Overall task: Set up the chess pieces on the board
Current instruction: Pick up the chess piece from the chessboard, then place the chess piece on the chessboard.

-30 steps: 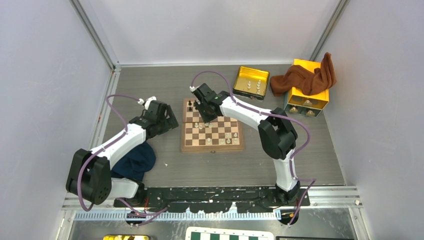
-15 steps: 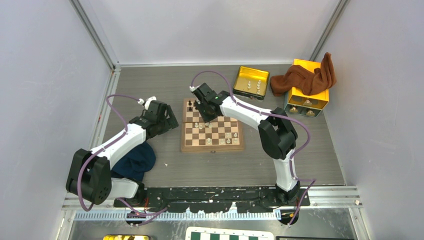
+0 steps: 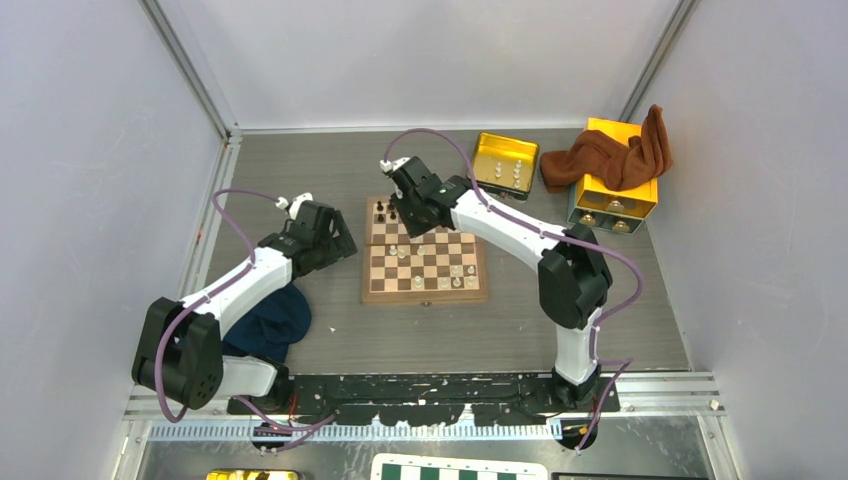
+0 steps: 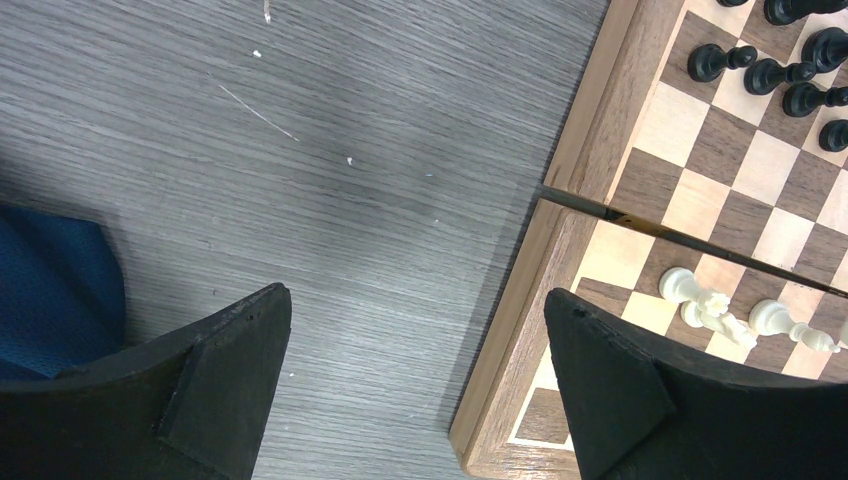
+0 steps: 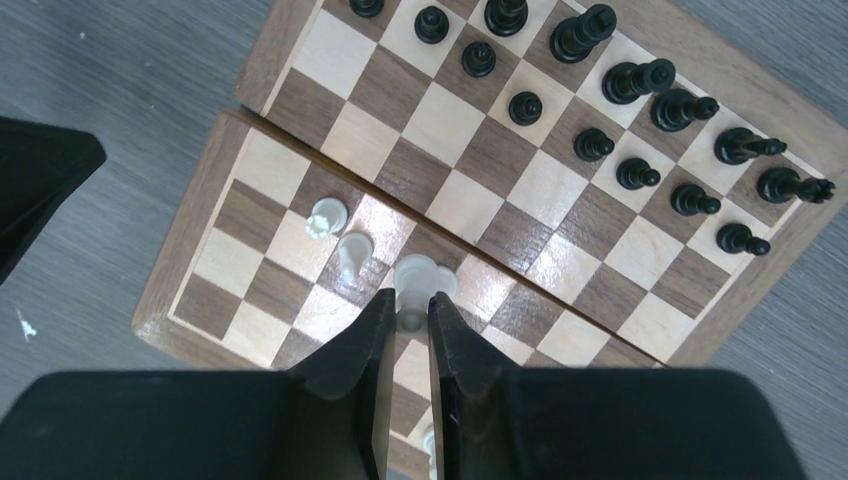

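Observation:
The wooden board [image 3: 425, 295] lies mid-table. Several dark chess pieces [image 5: 620, 150] stand in two rows along its far edge, and a few white pieces [image 5: 325, 217] stand on the near half. My right gripper [image 5: 408, 312] hangs above the board, shut on a white chess piece [image 5: 413, 280] that sticks out past the fingertips. In the top view this right gripper [image 3: 408, 207] is over the board's far left part. My left gripper [image 4: 415, 300] stands open and empty over the table beside the board's left border [image 4: 575, 150].
A yellow tin tray [image 3: 502, 165] holding white pieces sits behind the board to the right. Further right is a yellow box [image 3: 615, 195] with a brown cloth [image 3: 610, 155] over it. A blue cloth [image 3: 270, 320] lies by the left arm. A green-and-white board [image 3: 460, 468] shows at the bottom edge.
The right gripper has lifted with the white piece in it. The left arm has not moved.

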Motion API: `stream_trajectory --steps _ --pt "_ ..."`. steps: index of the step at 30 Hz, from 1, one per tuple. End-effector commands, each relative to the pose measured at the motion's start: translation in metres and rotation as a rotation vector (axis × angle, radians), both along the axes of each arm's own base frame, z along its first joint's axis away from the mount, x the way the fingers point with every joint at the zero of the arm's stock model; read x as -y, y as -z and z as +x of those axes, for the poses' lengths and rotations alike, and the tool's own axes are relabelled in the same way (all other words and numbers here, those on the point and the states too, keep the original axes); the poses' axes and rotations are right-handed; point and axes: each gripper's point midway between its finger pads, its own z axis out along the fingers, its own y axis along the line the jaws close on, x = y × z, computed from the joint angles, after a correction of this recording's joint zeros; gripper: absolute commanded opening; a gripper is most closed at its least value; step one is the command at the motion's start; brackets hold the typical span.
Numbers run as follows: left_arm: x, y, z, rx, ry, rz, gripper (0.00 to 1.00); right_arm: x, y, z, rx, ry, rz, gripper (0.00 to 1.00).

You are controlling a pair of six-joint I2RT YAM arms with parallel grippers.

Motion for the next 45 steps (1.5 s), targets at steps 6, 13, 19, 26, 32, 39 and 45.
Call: stream_trajectory --steps 6,13,19,26,32,39,45 --pt "0.000 -0.007 0.007 0.037 -0.013 -0.016 0.98 -0.003 -0.067 -0.036 0.075 -0.052 0.065 0.08" --pt "0.002 -0.004 0.007 0.036 -0.021 -0.032 0.98 -0.004 -0.063 -0.070 0.041 -0.086 0.052 0.08" --pt "0.003 -0.005 0.007 0.041 -0.027 -0.041 0.98 -0.007 -0.049 -0.083 0.014 -0.099 0.055 0.08" --pt "0.000 -0.005 0.003 0.043 -0.034 -0.041 0.98 -0.012 -0.030 -0.089 -0.004 -0.114 0.045 0.08" --pt "-0.002 -0.003 -0.001 0.038 -0.038 -0.040 0.98 -0.019 -0.014 -0.092 -0.028 -0.133 0.043 0.08" --pt "-0.002 -0.002 -0.002 0.036 -0.039 -0.038 0.98 -0.025 -0.001 -0.092 -0.041 -0.146 0.043 0.08" --pt "-0.001 -0.003 0.000 0.037 -0.036 -0.037 0.98 -0.027 0.012 -0.090 -0.044 -0.153 0.029 0.08"
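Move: The white chess piece is already pinched in my right fingers; its place, the empty third square from the left in the nearest row, lies about 9 cm back, 2 cm left and 7 cm below. A white neighbour stands 3 cm to the right of that square, level with it. Another stands 1 cm back and 2 cm right of my right hand, a third 1 cm back and 3 cm left. From my left hand the square is some 5 cm back, 14 cm right, slightly lower. With my right hand I keep the white piece pinched and carry it back about 9 cm in an arc, rising some 5 cm over the board's near half, then sinking about 6 cm towards the nearest row. I edge 1 to 2 cm left late in the descent, to bring it over the gap beside the standing white piece, the wrist turning slightly counter-clockwise. ##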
